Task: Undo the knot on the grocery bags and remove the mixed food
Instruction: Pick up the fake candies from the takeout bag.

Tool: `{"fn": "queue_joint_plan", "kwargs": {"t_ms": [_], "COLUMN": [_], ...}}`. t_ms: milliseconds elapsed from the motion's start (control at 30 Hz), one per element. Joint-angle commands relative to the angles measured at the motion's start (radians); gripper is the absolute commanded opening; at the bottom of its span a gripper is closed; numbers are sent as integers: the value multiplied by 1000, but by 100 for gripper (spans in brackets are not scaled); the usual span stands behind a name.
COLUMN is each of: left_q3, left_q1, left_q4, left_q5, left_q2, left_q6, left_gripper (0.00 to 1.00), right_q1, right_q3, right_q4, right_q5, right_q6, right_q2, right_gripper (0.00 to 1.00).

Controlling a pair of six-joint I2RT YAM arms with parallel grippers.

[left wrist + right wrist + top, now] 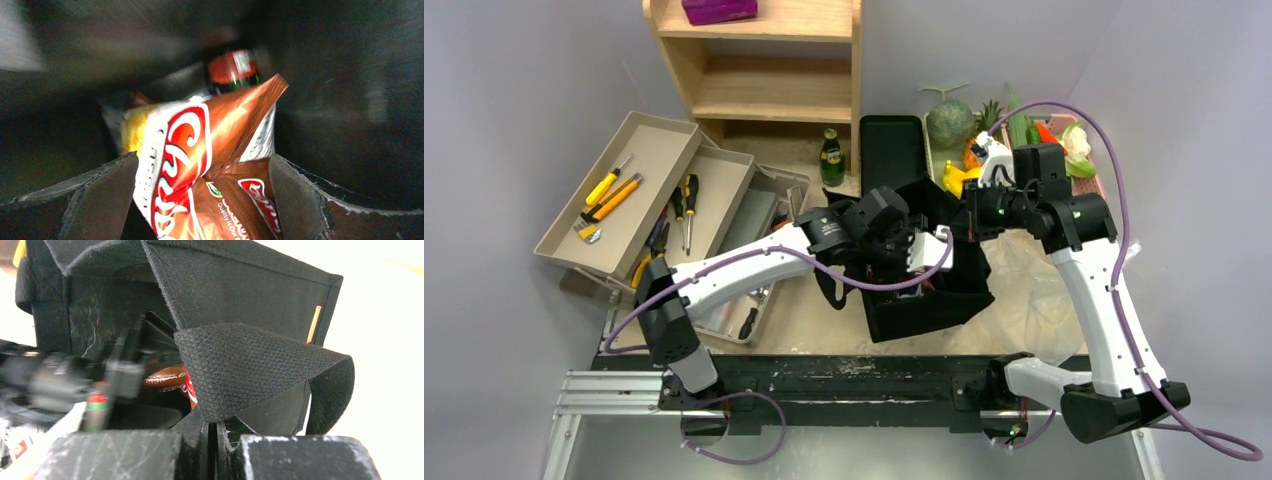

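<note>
The black cloth grocery bag (929,295) lies open mid-table. The crumpled see-through plastic bag (1039,300) is just right of it. My left gripper (902,268) reaches into the black bag. Its jaws (204,162) stand open on either side of a red-brown chip packet (200,150). A bottle with a red label (233,67) lies behind the packet. My right gripper (216,426) is shut on the bag's woven strap handle (250,365), holding it up at the bag's far right corner (969,212). A melon (949,122), a green bottle (831,158) and other food sit at the back.
Beige trays (659,150) with yellow-handled tools (614,195) fill the left side. A wooden shelf (764,95) stands at the back with a purple object (719,10) on top. A flat black tray (891,150) lies beside the green bottle. A pink tray (1104,180) holds vegetables.
</note>
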Motion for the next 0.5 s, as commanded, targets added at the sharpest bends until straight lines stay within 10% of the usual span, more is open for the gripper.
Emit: {"fn": "queue_joint_plan", "kwargs": {"t_ms": [0,133,467], "left_q3": [-64,-229,-289], "left_q1": [-9,-12,11], "left_q4": [-37,148,265], "left_q5": [-87,-274,-246], "left_q2": [19,61,-170], "left_q6": [73,110,48], "left_gripper": [100,92,0], "right_q1": [-32,-36,-35], "right_q3": [139,158,74], "right_q4": [159,149,132], "right_q5": [-159,-163,-138], "right_q6": [72,65,22], "right_q2": [-21,-10,-56], "right_gripper": [0,0,0]}}
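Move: The fake candies, in a brown-and-red packet inside the black bag, lie about 9 cm below the open left hand, some 2 cm ahead and 1 cm to its right. The green bottle is roughly 6 cm right of that hand, 2 cm back and 12 cm down. From the right hand, shut on the bag's strap, the candies are about 9 cm left, 5 cm back and 16 cm below. Left hand sinks some 10 cm to the candies, pinches their wrapper, then rises about 4 cm, easing forward. ##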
